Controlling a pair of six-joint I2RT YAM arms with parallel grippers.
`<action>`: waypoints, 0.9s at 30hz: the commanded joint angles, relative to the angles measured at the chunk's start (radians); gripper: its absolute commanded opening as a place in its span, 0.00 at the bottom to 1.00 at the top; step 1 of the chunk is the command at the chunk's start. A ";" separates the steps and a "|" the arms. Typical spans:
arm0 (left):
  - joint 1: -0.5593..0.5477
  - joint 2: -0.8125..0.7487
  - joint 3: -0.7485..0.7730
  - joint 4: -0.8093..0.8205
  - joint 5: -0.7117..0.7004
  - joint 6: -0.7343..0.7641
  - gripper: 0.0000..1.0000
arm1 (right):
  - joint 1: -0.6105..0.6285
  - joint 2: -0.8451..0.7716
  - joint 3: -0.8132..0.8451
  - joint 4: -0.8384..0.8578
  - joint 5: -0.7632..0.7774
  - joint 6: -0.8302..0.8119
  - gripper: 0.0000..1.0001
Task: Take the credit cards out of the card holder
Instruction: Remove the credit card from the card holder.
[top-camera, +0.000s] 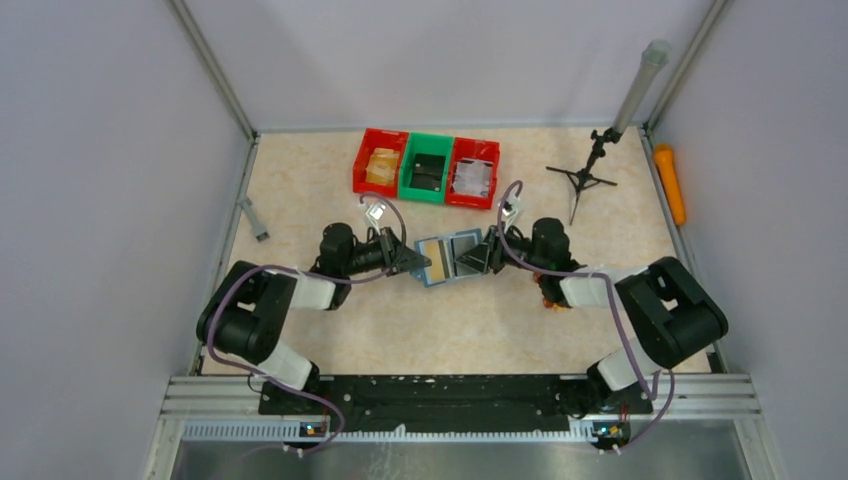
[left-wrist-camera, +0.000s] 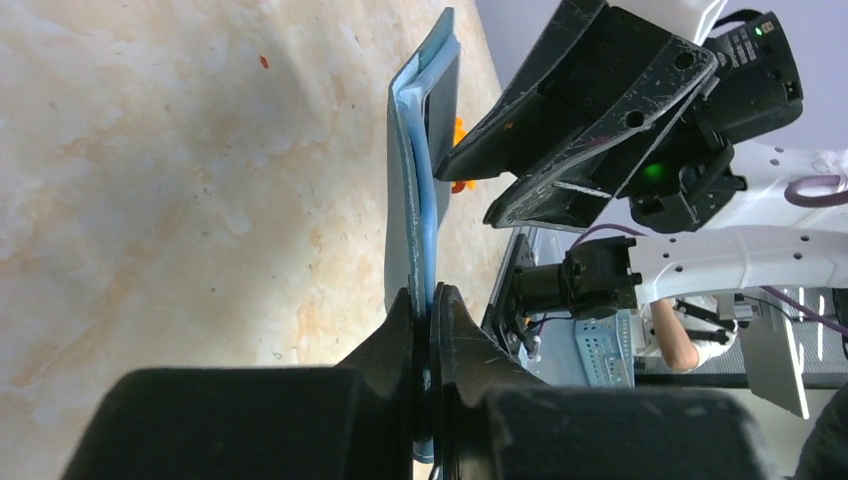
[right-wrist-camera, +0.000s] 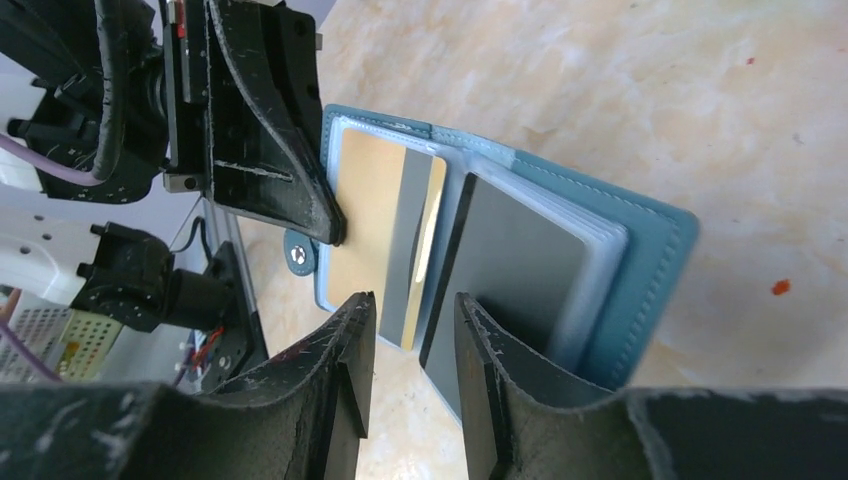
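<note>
The teal-blue card holder (top-camera: 450, 258) stands open between my two grippers, in the middle of the table. My left gripper (left-wrist-camera: 430, 300) is shut on the edge of one flap of the card holder (left-wrist-camera: 410, 180). In the right wrist view the card holder (right-wrist-camera: 645, 250) shows a gold-looking card with a grey stripe (right-wrist-camera: 375, 220) in one half and a dark grey credit card (right-wrist-camera: 520, 260) sticking out of the clear sleeves in the other. My right gripper (right-wrist-camera: 415, 305) is open at the lower edges of the cards. The dark card's edge lies beside one finger, and nothing is gripped.
Two red bins (top-camera: 380, 160) (top-camera: 473, 172) and a green bin (top-camera: 427, 168) stand in a row at the back. A small tripod (top-camera: 583, 180) is at the back right and an orange object (top-camera: 669, 182) lies along the right wall. A grey tool (top-camera: 254, 218) lies at the left.
</note>
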 joint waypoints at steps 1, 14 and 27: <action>-0.016 -0.056 0.031 0.095 0.036 0.019 0.00 | 0.021 0.028 0.065 0.048 -0.076 -0.007 0.35; -0.031 -0.091 -0.014 0.268 0.071 -0.034 0.00 | 0.020 0.060 0.068 0.131 -0.156 0.062 0.38; -0.034 -0.077 -0.035 0.429 0.107 -0.108 0.00 | -0.039 0.153 -0.020 0.666 -0.253 0.376 0.33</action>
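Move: The gold card, in the left pocket of the open card holder, lies about 5 cm to the right hand's left and 1 cm ahead, near its height. The dark card in the other pocket is some 3 cm ahead of the right hand and 1 cm to its right, slightly lower. From the left hand, which already pinches the holder's left edge, the gold card is about 3 cm to the right and 1 cm ahead, roughly level in height. Both hands rise about 5 cm, drawing back; left keeps the holder, right's parted fingertips near the gold card. ##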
